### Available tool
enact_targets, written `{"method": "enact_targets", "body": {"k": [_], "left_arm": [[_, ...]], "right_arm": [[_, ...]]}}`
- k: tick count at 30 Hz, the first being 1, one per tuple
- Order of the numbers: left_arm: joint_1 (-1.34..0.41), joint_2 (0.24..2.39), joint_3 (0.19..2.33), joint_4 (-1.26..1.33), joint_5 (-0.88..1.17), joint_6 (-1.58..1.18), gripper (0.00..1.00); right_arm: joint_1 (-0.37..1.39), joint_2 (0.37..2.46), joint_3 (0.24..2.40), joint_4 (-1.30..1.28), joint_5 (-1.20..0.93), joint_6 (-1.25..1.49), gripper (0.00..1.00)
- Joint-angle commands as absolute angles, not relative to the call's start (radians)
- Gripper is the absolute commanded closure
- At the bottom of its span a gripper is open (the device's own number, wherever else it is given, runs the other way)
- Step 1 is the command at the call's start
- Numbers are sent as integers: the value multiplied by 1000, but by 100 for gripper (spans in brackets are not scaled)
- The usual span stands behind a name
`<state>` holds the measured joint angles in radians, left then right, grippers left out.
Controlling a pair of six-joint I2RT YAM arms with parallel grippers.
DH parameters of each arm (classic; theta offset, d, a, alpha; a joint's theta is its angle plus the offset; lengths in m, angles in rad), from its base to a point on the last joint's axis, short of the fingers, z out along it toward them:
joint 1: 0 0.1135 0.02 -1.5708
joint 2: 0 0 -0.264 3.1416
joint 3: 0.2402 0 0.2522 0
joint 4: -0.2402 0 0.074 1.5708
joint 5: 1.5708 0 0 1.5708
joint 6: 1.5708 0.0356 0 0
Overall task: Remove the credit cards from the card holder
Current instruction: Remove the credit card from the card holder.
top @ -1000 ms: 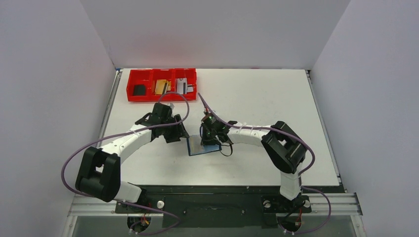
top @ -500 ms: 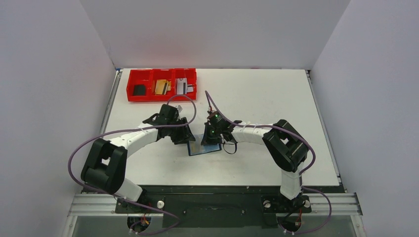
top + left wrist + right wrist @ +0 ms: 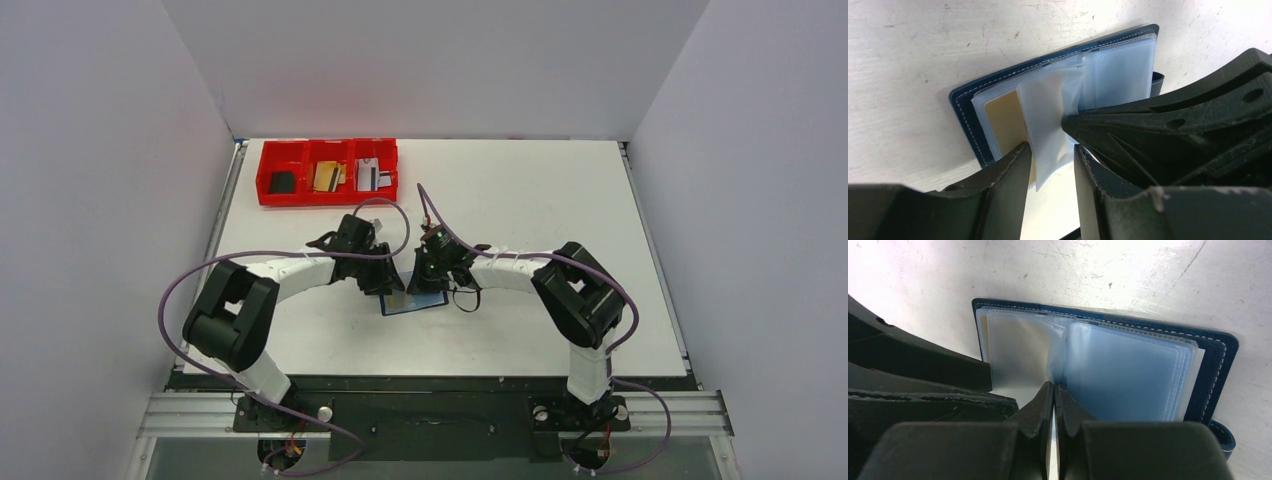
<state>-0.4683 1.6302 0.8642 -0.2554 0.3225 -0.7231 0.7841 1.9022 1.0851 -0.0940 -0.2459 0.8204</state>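
Note:
The navy card holder [image 3: 415,305] lies open on the table, its clear sleeves fanned up. In the left wrist view a tan-gold credit card [image 3: 1003,120] sits in a sleeve on the holder's [image 3: 965,107] left side. A loose translucent sleeve [image 3: 1048,125] stands between the fingers of my left gripper [image 3: 1052,150], whose jaws are narrowly apart around it. My right gripper [image 3: 1054,386] is shut, its tips pressed into the fold of the sleeves at the middle of the holder [image 3: 1215,365]. Seen from above, the left gripper [image 3: 388,285] and right gripper [image 3: 428,283] meet over the holder.
A red three-compartment tray [image 3: 300,195] stands at the back left. It holds a black card [image 3: 283,181], a gold card [image 3: 326,176] and a silvery card [image 3: 372,176]. The left arm's cable loops above the grippers.
My left arm has swung right to the card holder's left edge and its jaws have narrowed. The right gripper stayed shut and shifted only slightly.

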Motion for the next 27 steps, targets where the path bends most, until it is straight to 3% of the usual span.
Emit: {"method": "enact_targets", "body": {"k": [1,3,8,10,14,18,27], "left_arm": [[-483,1659,903,-176,334,-732,67],[-487,1665,907,-175,331,-734,73],[-491,1658,910,-203,300,-731,100],[-491,1647,912,-218,281,-726,100],[-491,1625,912,-245,263,-716,100],[-491,1606,909,-260,256,-712,100],[-521,1580,940,-273,261,-707,100]], "right_arm": [[780,1945,1030,-180,-162,793,100],[777,1939,1029,-179,-161,793,100],[772,1912,1037,-179,-172,792,100],[771,1891,1043,-178,-179,794,98],[770,1842,1065,-185,-188,801,80],[766,1788,1092,-212,-185,806,69],[752,1659,1095,-267,-159,805,65]]}}
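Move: Between the left hand's open fingers is the clear card sleeve, its middle some 1 cm ahead of the hand point and 1 cm below it. The gold card lies about 1 cm ahead, 1 cm left and 3 cm below, and the card holder's right half roughly 2 cm ahead, 6 cm right and 3 cm below. From the right hand, whose shut tips already pinch the sleeve's fold, the sleeve's middle is about 1 cm ahead and 2 cm left, at tip height. Dipping about 1 cm down and slightly right, the left hand shuts its fingers fully on the sleeve, then rises back to its starting height, keeping the pinch. The right hand first holds still; once the left has closed, it opens about a third, lets go of the sleeve and draws away, some 4 cm up and 2.5 cm to the right. ##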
